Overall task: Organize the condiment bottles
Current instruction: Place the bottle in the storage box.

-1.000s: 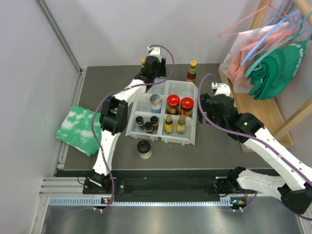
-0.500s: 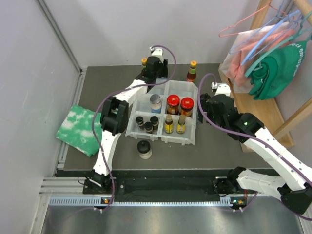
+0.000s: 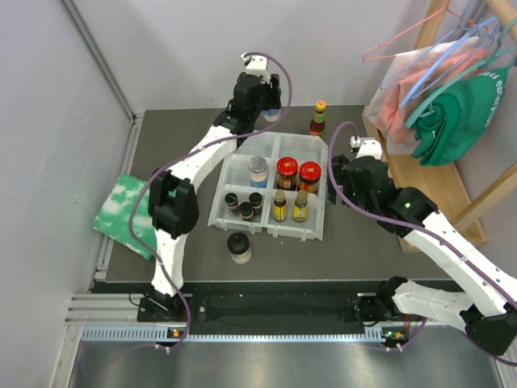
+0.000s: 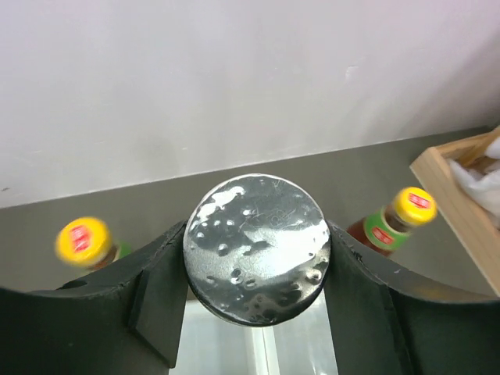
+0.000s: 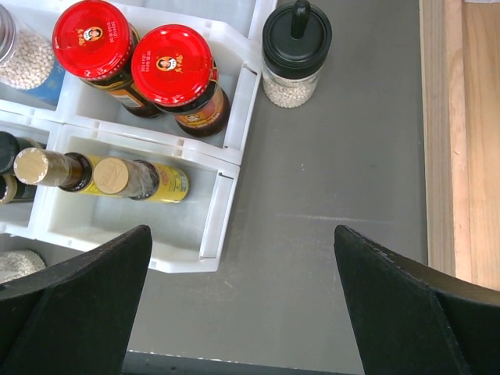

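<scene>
My left gripper (image 3: 257,95) is shut on a silver-lidded jar (image 4: 256,246) and holds it in the air above the back of the white tray (image 3: 317,230). Two yellow-capped sauce bottles (image 4: 82,241) (image 4: 412,207) stand on the table beyond it, one on each side. The tray holds two red-lidded jars (image 5: 125,51), two sauce bottles (image 5: 117,178), a blue-labelled jar (image 3: 257,170) and three small dark jars (image 3: 245,204). My right gripper (image 5: 242,234) stands open over bare table just right of the tray. A black-capped jar (image 5: 295,51) stands beside the tray's right wall.
Another black-capped jar (image 3: 239,246) stands on the table in front of the tray. A green-white cloth (image 3: 129,214) lies at the left edge. A wooden rack (image 3: 452,186) with hangers and cloths borders the table on the right. A wall closes the back.
My left gripper has risen from the table at the back with the silver-lidded jar in its grip. The right arm has not moved.
</scene>
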You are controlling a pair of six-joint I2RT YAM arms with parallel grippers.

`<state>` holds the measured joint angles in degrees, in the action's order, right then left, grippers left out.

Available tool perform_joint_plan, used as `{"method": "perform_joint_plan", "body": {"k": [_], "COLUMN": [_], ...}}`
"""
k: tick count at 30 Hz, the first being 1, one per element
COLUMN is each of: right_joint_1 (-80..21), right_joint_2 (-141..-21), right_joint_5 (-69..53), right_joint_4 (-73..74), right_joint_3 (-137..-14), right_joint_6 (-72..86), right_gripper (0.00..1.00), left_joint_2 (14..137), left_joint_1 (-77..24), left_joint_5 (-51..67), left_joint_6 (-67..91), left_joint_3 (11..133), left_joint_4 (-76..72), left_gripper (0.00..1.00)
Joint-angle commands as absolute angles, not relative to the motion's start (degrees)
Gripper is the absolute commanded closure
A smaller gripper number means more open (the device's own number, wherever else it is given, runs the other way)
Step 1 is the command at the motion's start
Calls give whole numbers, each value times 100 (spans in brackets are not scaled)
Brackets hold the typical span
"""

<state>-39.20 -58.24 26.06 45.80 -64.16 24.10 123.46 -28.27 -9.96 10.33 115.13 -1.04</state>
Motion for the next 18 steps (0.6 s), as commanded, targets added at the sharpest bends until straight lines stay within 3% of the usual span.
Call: {"method": "perform_joint_plan", "body": {"k": [1,9,18], "right_joint_1": [-3902,-3894,-3885], "right_joint_2": [-5669,-5616,-5616], "right_joint_5": [2593,2575,2505], "right_joint_4": [4421,4421,4351], "right_joint_3": [-6478,-6460,-6425], "right_joint_6": [2452,2391,2443], "right_gripper": [1,1,1], "left_joint_2": [10900,9002,8464], "left_joint_1": [-2874,-2874,-2865], "left_joint_5": [-1283,-1757,-2487], "left_joint_6": [1326,1793,1697], "left_joint_3": [11075,9441,8377], "left_joint_4": [200,851,1459], "left_gripper": [100,100,100]}}
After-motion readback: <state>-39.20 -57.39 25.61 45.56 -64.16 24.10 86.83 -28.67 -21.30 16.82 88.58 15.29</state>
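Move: The left hand already holds the silver-lidded bottle aloft beyond the storage box; the free left part of the box's middle-left compartment lies about 16 cm back, 12 cm to its left and 17 cm below. The silver-lidded jar already in the box stands 7 cm right of that spot, the nearer red-lidded jar 17 cm right of it, and a yellow-capped sauce bottle about 3 cm ahead and 11 cm left of the hand. From the idle right hand the spot is roughly 16 cm ahead, 32 cm left and 12 cm below. With the silver-lidded bottle still pinched between its fingers, the left hand swings back about 15 cm and some 11 cm to the left, away from the back wall and in over the storage box, towards the free room beside the silver-lidded jar. It climbs about 8 cm on the way and then starts to sink by a couple of centimetres, the wrist turning roughly 10 degrees counter-clockwise and tipping slightly down, the grip unchanged. ##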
